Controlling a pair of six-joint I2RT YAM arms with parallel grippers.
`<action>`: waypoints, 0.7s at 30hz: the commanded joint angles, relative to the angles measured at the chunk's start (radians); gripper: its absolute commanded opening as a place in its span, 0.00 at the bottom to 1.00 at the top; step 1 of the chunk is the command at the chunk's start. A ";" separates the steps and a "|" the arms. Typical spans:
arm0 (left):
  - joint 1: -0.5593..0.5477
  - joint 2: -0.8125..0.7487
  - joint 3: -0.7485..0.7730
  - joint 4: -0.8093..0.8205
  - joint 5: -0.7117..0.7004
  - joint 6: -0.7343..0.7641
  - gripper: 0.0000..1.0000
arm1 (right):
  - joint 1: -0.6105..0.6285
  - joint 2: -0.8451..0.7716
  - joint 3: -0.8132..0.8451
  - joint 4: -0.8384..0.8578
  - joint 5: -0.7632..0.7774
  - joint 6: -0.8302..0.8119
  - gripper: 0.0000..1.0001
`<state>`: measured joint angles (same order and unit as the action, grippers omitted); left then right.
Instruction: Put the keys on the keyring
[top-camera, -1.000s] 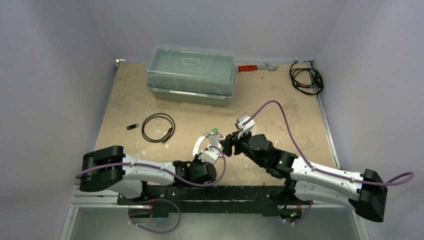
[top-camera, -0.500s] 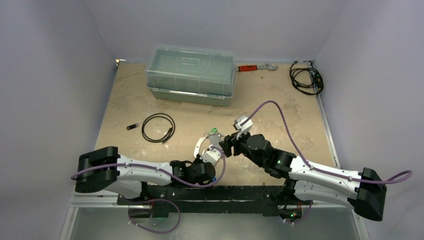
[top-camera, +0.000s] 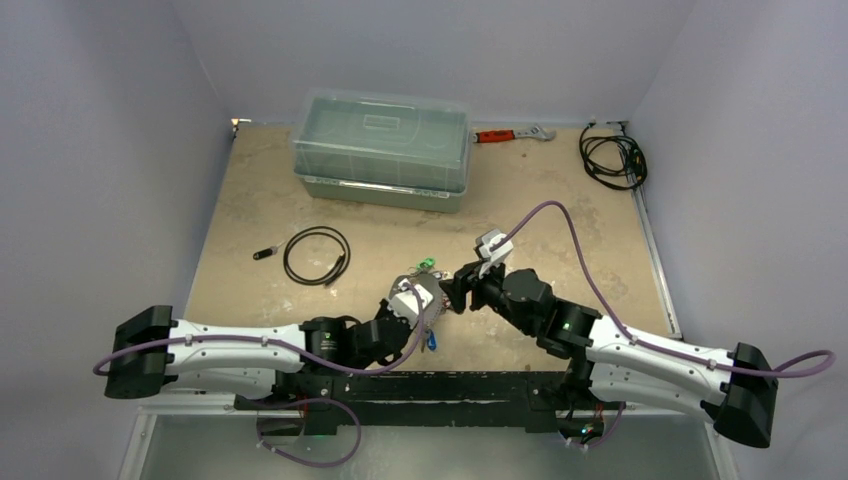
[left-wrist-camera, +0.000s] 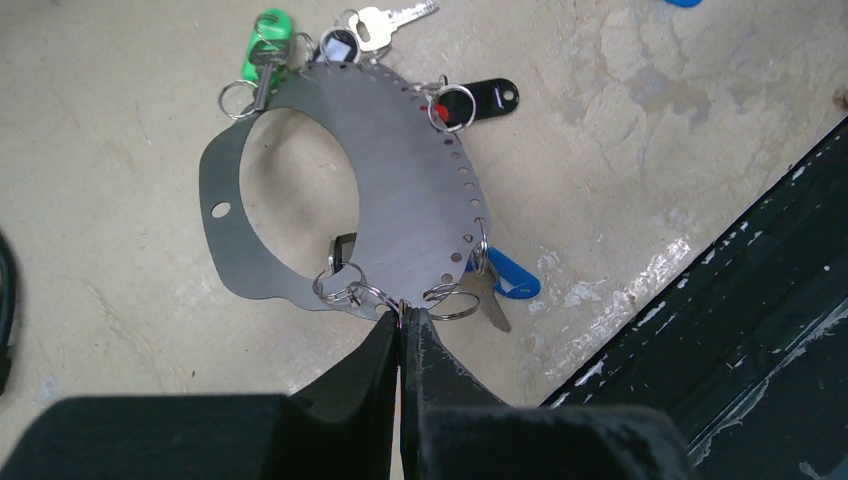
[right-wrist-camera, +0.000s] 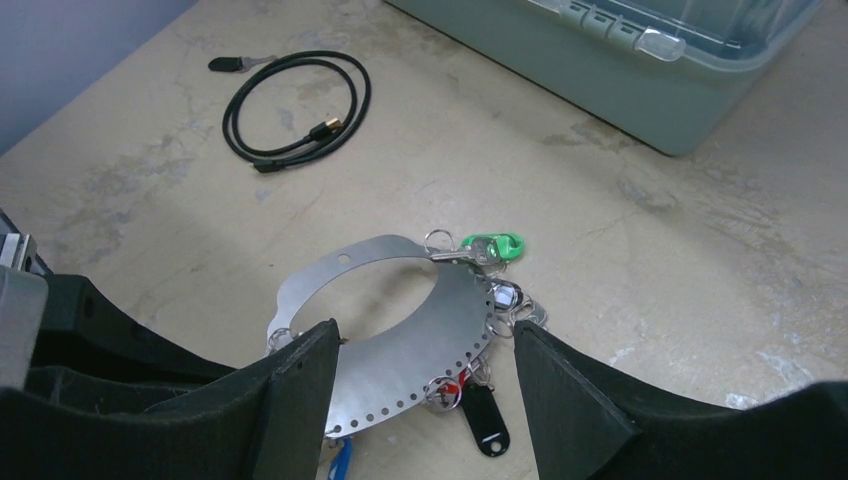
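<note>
The keyring (left-wrist-camera: 400, 200), a wide flat silver ring with small holes along its rim, lies tilted over the table. Keys hang from it by small split rings: a green tag (left-wrist-camera: 265, 45), a silver key (left-wrist-camera: 385, 22), a black tag (left-wrist-camera: 490, 97) and a blue tag (left-wrist-camera: 505, 275). My left gripper (left-wrist-camera: 403, 320) is shut on a small split ring at the keyring's near rim. My right gripper (right-wrist-camera: 425, 340) is open, and the keyring (right-wrist-camera: 420, 330) is beyond and below its fingers (right-wrist-camera: 300, 390). From above, the left wrist covers most of the ring; the green tag (top-camera: 428, 263) shows.
A lidded green box (top-camera: 382, 148) stands at the back. An orange-handled wrench (top-camera: 510, 134) and a black cable bundle (top-camera: 612, 157) lie at the back right. A thin black cable loop (top-camera: 317, 256) lies to the left. The black base rail (left-wrist-camera: 720, 300) runs close by the keyring.
My left gripper has shut on the split ring. The left arm has stretched out flatter, its elbow swinging out to the left. The right arm has barely moved.
</note>
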<state>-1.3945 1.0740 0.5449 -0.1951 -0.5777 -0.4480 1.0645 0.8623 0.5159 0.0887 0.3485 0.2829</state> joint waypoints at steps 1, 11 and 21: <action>-0.003 -0.091 0.046 -0.037 -0.038 0.059 0.00 | -0.005 -0.057 0.029 0.052 -0.027 -0.022 0.68; -0.011 -0.230 0.103 -0.016 -0.026 0.267 0.00 | -0.005 -0.148 -0.003 0.166 -0.204 -0.086 0.68; -0.018 -0.344 0.011 0.280 0.093 0.602 0.00 | -0.005 -0.228 -0.060 0.317 -0.404 -0.210 0.68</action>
<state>-1.4040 0.7811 0.5831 -0.1192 -0.5678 -0.0292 1.0645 0.6659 0.4740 0.2863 0.0566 0.1425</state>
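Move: The keyring, a flat metal plate pinched at its near rim by the left fingers, has its middle about 7 cm ahead, 2 cm right and 4 cm below them. The open right gripper is some 5 cm ahead, 10 cm right and 9 cm above the left fingers. From the right hand the keyring's middle is roughly 3 cm ahead, 8 cm left, 13 cm down; its green tag is about 11 cm ahead and 5 cm left, its black tag 3 cm ahead and straight below. The keyring, still pinched in the closed left fingers, is carried almost straight up by about 11 cm while the left wrist tips up some 20 degrees and swings a little clockwise. The right hand, fingers staying open and empty, rises alongside by about 8 cm and draws back about 4 cm, tipping up and turning counter-clockwise towards the left fingertips without touching. ##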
